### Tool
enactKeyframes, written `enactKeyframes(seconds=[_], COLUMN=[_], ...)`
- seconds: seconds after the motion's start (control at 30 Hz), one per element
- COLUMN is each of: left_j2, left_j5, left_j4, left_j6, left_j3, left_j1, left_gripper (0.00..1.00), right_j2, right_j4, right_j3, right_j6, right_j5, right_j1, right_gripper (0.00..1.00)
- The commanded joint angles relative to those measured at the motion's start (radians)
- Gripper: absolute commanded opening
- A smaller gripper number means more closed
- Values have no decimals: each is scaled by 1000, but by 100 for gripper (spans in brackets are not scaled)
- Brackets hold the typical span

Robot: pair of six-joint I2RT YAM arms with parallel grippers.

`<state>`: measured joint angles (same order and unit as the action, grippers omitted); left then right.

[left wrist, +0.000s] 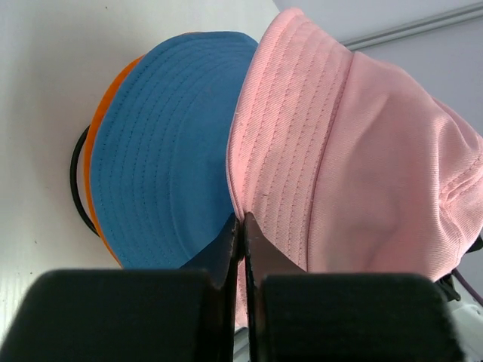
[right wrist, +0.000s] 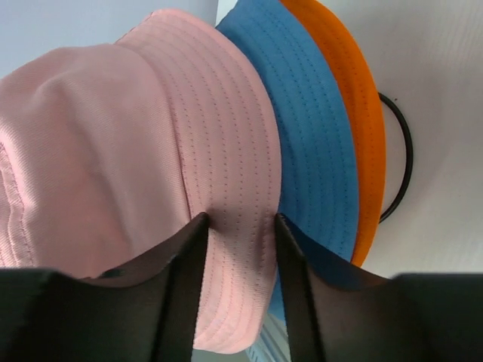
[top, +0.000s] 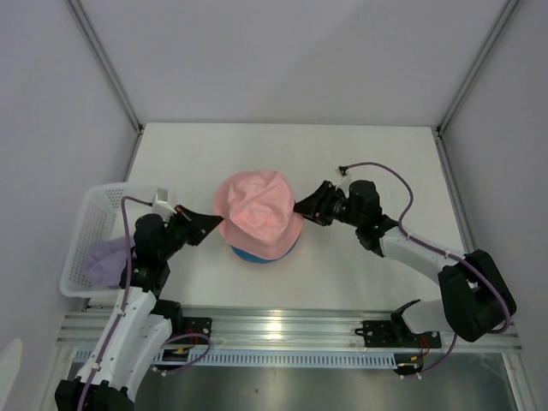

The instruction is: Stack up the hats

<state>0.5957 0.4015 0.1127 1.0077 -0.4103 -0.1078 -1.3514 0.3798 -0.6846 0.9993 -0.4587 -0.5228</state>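
Observation:
The pink hat (top: 257, 212) sits on top of the blue hat (top: 257, 255) at the table's middle. In the left wrist view the pink hat (left wrist: 362, 151) lies over the blue hat (left wrist: 166, 151), with the orange hat (left wrist: 96, 143) showing as a rim beneath. My left gripper (top: 214, 224) (left wrist: 243, 220) is shut on the pink hat's left brim. My right gripper (top: 300, 210) (right wrist: 240, 220) is open, its fingers on either side of the pink brim (right wrist: 226, 151). The blue hat (right wrist: 317, 136) and the orange hat (right wrist: 355, 113) show under it. The lavender hat (top: 107, 261) lies in the basket.
A white mesh basket (top: 90, 214) stands at the table's left edge beside my left arm. A black wire frame (right wrist: 404, 166) (left wrist: 74, 181) stands under the stacked hats. Frame posts rise at the table's far corners.

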Motion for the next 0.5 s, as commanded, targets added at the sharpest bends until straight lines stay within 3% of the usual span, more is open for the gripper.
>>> enactKeyframes(seconds=[0.0, 0.13, 0.17, 0.3, 0.47], left_j2=[9, 1, 4, 53, 157], left_j5=[8, -90, -102, -128, -127], left_j4=[-50, 82, 102, 180, 190], left_j6=[16, 8, 8, 6, -4], left_j3=[7, 2, 1, 5, 8], left_j1=[8, 8, 8, 8, 5], left_gripper=[1, 1, 1, 1, 1], right_j2=[-9, -3, 3, 3, -21], right_j4=[42, 11, -19, -117, -212], right_j3=[3, -3, -4, -32, -59], right_j6=[5, -5, -8, -50, -97], right_j5=[15, 41, 52, 110, 143], right_j1=[-6, -6, -6, -6, -6], right_gripper=[42, 28, 19, 0, 0])
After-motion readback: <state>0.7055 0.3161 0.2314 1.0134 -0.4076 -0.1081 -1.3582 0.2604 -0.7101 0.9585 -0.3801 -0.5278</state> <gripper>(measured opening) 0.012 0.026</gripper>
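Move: The blue hat on the stack, which the pink hat is being taken to, has its middle about 9 cm right of the left hand, roughly level ahead and 6 cm below; the orange hat is just under it, some 8 cm below the hand. The pink hat's middle is about 9 cm to the left hand's right. From the half-open right hand, the pink hat's middle lies about 9 cm left and 2 cm back; the blue hat's, 9 cm left, 3 cm back and 6 cm below. Down goes the left hand, about 5 cm and gathering speed, drifting slightly left and tipping its fingers some 15 degrees further down while keeping its pinch on the pink brim, towards the blue hat. The right hand shuts its fingers on the opposite side of the pink brim and sinks about 2 cm. ##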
